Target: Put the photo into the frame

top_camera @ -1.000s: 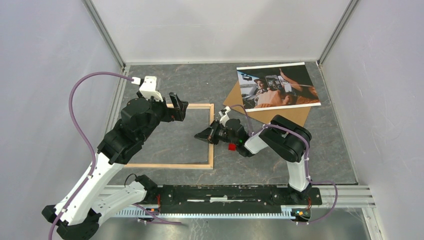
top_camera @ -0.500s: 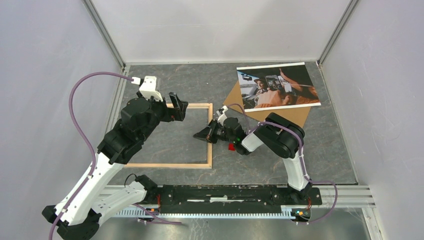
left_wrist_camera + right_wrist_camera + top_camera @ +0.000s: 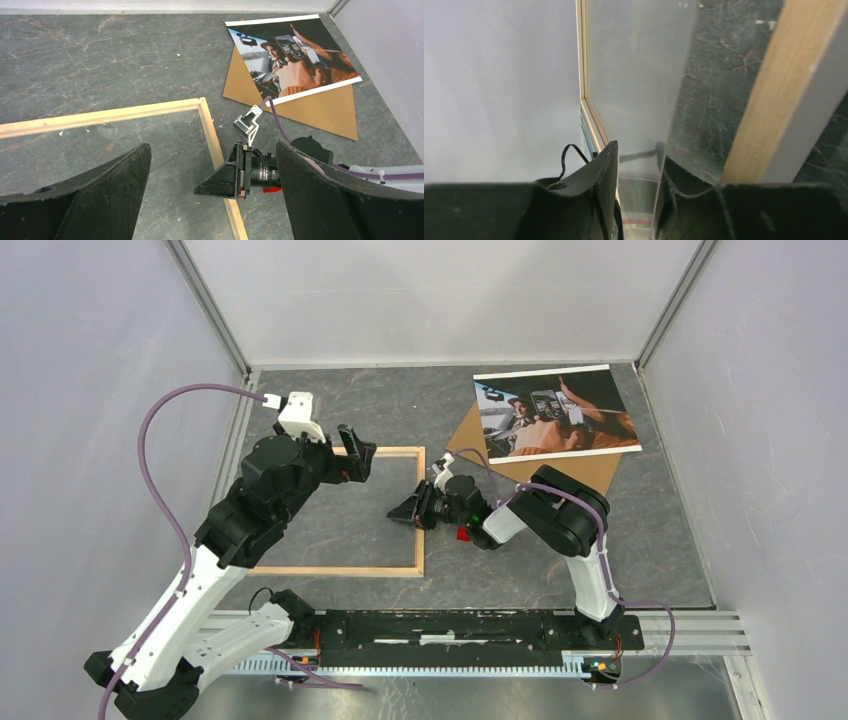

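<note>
The frame (image 3: 340,570) of light wooden slats lies flat at the table's left middle, also in the left wrist view (image 3: 100,116) and the right wrist view (image 3: 769,95). The photo (image 3: 555,412), a white-bordered print of a person in a car, lies at the back right (image 3: 292,57). My right gripper (image 3: 405,510) lies low across the frame's right slat, pointing left (image 3: 220,180). Its jaws stand slightly parted (image 3: 636,170), with a glossy pane's edge in the gap; I cannot tell if they touch it. My left gripper (image 3: 355,453) hovers wide open and empty above the frame's back slat (image 3: 212,195).
A plain brown backing board (image 3: 560,470) lies under the photo, its corner sticking out toward the right arm (image 3: 320,107). Grey walls close the table on the left, back and right. A purple cable (image 3: 165,470) loops beside the left arm.
The right gripper's jaws have gone from shut to slightly parted, and the right arm has shifted a little toward the frame. The left arm has not moved.
</note>
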Robot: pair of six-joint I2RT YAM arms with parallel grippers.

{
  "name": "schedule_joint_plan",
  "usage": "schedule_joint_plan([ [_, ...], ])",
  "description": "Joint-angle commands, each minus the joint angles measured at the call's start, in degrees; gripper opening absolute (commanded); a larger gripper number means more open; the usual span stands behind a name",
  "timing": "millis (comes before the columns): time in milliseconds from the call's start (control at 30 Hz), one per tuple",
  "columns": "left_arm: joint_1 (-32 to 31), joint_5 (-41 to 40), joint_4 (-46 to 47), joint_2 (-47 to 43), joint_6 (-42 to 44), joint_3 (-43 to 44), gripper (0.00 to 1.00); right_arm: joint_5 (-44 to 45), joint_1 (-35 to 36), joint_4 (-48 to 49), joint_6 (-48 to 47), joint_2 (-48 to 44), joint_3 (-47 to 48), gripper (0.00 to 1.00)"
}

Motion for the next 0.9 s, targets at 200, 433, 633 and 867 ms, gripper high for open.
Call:
schedule_joint_plan([
  [200,0.55,1.79,2.88,0.07,-0.13,-0.18,1.00,2.02,-0.04,-10.21,-8.10,-5.73,3.48,0.55],
  [433,0.70,2.32,2.88,0.18,-0.37,-0.27,1.00,4.32,0.09,-20.20,-13.92,-9.20,5.04,0.70],
  [633,0.85,2.60,3.07,0.34,-0.48,-0.44,1.00,8.02,0.74,-27.85,-18.62,-12.87,5.39,0.75],
  [867,0.96,2.60,3.07,0.87,-0.50,-0.61,1.00,10.48,0.90,-33.48,-23.12,-17.02,4.99,0.76],
])
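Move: The right hand's slightly parted fingers are at the right edge of the clear sheet, practically at the hand point. The frame the sheet belongs in has its middle about 19 cm to the left and 2 cm below, its right rail about 3 cm to the right. The red block is some 13 cm right and 3 cm back. For the idle left hand, that sheet edge lies roughly 12 cm to the right and 29 cm below, about level fore and aft. The right hand frees the clear sheet's right edge, its already parting fingers spreading on from about a third to three quarters open as it first rises about 1 cm. It then draws some 2.5 cm to the right, towards and over the frame's right rail, while the wrist tips the left-pointing fingers down by nearly 20 degrees, with a smaller roll about their own length. ##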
